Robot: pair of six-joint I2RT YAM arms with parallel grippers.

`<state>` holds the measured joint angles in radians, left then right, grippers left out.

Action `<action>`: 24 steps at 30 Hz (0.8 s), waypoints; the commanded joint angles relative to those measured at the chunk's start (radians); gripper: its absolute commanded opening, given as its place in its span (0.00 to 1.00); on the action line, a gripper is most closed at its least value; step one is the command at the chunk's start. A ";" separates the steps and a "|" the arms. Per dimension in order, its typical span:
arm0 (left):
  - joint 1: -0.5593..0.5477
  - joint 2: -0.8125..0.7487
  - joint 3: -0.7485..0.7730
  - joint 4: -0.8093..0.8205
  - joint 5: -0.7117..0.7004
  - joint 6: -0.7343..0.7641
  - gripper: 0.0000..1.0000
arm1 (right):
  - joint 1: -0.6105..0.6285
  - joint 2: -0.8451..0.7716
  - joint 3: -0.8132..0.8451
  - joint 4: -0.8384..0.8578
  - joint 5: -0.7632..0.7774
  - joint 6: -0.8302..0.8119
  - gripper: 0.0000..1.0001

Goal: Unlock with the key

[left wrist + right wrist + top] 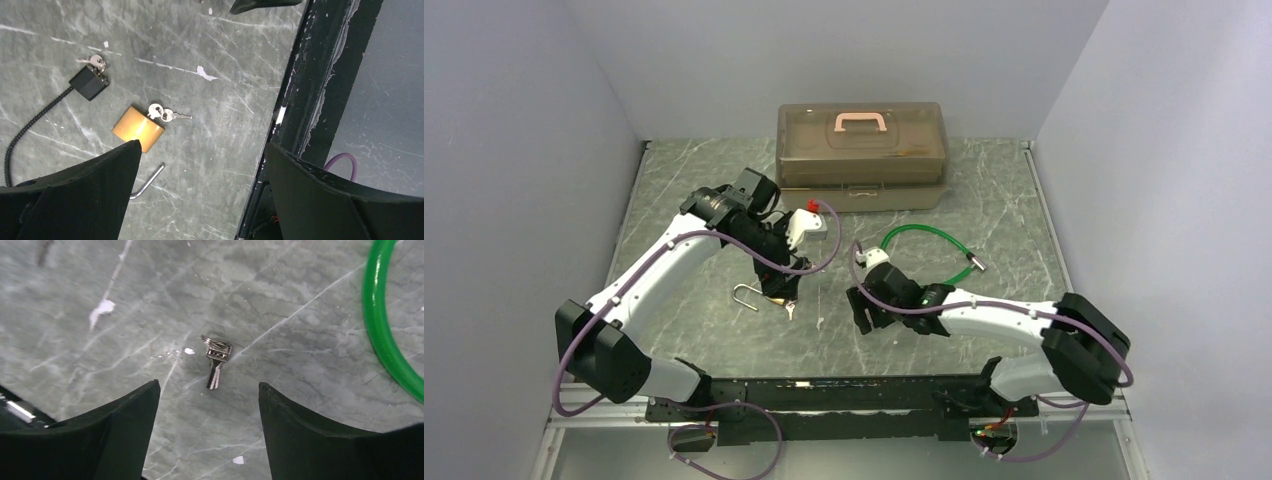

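A brass padlock (137,129) lies on the marble table with a small key bunch (167,115) at its bottom end. Its steel shackle (147,182) shows partly past my left finger (75,195). My left gripper (202,147) hovers open over the padlock, with nothing between its jaws; from above it (782,280) covers most of the padlock, with the keys (790,310) just showing. A second key bunch (216,357) lies flat ahead of my right gripper (207,385), which is open, empty and low over the table (861,308).
A black lock (89,82) on a black cable, with its own keys (95,61), lies near the padlock. A green cable loop (924,240) lies right of centre, with its edge (385,325) beside the right gripper. A brown toolbox (861,150) stands at the back.
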<state>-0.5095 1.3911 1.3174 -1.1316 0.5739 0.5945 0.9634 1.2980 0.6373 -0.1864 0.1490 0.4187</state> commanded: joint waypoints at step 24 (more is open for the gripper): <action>-0.029 -0.105 -0.117 0.156 -0.078 0.047 0.99 | -0.012 0.251 0.110 0.105 0.038 0.009 0.00</action>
<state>-0.5335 1.3647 1.2327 -1.0500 0.5232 0.6483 0.9520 1.5578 0.7269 -0.0780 0.1982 0.4110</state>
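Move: The silver key lies on the table about 3 cm ahead of the right hand, 2 cm to its left and 4 cm below. Also at table level, the gold padlock is some 19 cm left and 7 cm ahead of that hand, the black cable lock 14 cm left and 12 cm ahead, and the green hose 11 cm right and 15 cm ahead. From the left hand the key is about 13 cm to the right, roughly level, 17 cm down. The right fingertips come down onto the key and pinch it: the hand first sinks about 3.5 cm with its jaws apart, then slides low over the table, 3 cm forward and 2 cm left, shutting the fingers from well open to nearly closed around the key. The left hand, wide open and empty, lowers about 2 cm above the padlock area. ##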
